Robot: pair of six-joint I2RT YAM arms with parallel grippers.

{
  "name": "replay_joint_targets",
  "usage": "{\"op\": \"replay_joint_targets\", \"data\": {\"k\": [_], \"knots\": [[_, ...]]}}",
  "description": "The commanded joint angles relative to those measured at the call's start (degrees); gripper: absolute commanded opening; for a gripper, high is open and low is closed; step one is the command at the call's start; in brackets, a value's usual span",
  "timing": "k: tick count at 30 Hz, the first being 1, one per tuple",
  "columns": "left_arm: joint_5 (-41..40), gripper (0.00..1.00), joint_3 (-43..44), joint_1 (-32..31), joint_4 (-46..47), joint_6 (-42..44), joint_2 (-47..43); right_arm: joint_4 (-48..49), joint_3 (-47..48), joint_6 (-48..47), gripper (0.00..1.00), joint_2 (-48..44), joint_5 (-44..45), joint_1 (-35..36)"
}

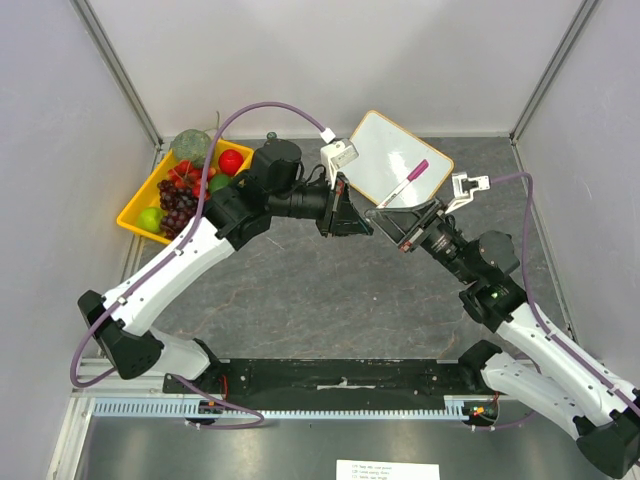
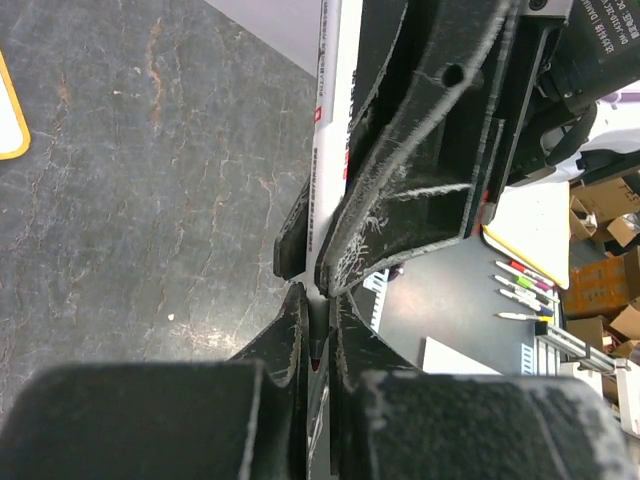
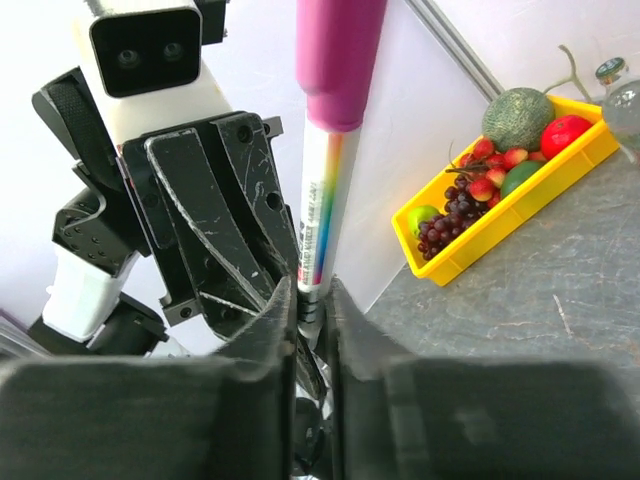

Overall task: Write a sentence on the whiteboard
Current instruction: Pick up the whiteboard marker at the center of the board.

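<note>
The whiteboard, white with a thin yellow frame, lies flat at the back of the table; one rounded corner shows in the left wrist view. A white marker with a pink end hangs above its near edge. My right gripper is starting to open by the marker's lower barrel. My left gripper meets it head-on and is shut on the marker's tip end, with the red nib between its fingers. The right gripper's fingers sit just beyond.
A yellow fruit tray with grapes, a melon and apples stands at the back left. White enclosure walls ring the table. Spare markers lie on a dark surface off the table.
</note>
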Motion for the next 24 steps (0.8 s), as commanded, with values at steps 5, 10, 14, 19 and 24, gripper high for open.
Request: {"op": "replay_joint_targets", "data": {"k": [5,10,14,19,24], "knots": [[-2.5,0.02,2.2,0.2,-2.1,1.8,-3.8,-4.4,3.9,-5.3,0.93,-0.1,-1.5,-1.4],[-0.9,0.02,2.9,0.2,-5.4,3.1,-5.1,-8.0,9.0,-8.2,0.98,2.1,-9.8,-5.5],[1.8,0.02,4.4,0.2,-9.5,5.2,-5.9,-7.3,12.8,-8.5,0.98,5.8,-22.7,-9.4],[6.9,0.02,4.4,0.2,-11.8,7.5,-6.7,1.8,14.3,-4.1,0.98,9.2,-38.4,-10.7],[11.4,0.02,3.8,0.2,-12.1,8.2,-7.0,10.9,12.8,3.5,0.98,9.9,-44.3,-10.9]]}}
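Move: The marker stands slanted between my hands, cap up and to the right: my left fingers are shut on its nib end, and its middle is about 5 cm to the right, 4 cm up and 2 cm ahead of that hand. My right fingers are also shut low on the barrel, the middle about 4 cm right, 3 cm up and 1 cm ahead. From my right hand the whiteboard lies roughly 38 cm ahead, 14 cm right and 33 cm down; the fruit basket, 30 cm ahead, 50 cm left and 33 cm down. I open my right fingers wide and come free of the barrel, easing slightly forward and down, then rise and draw back about 3.5 cm and a little left, turning some 20 degrees counter-clockwise so the open jaws straddle the marker. My left hand keeps its pinch on the nib end and carries the marker back about 5 cm, also left and slightly up. ##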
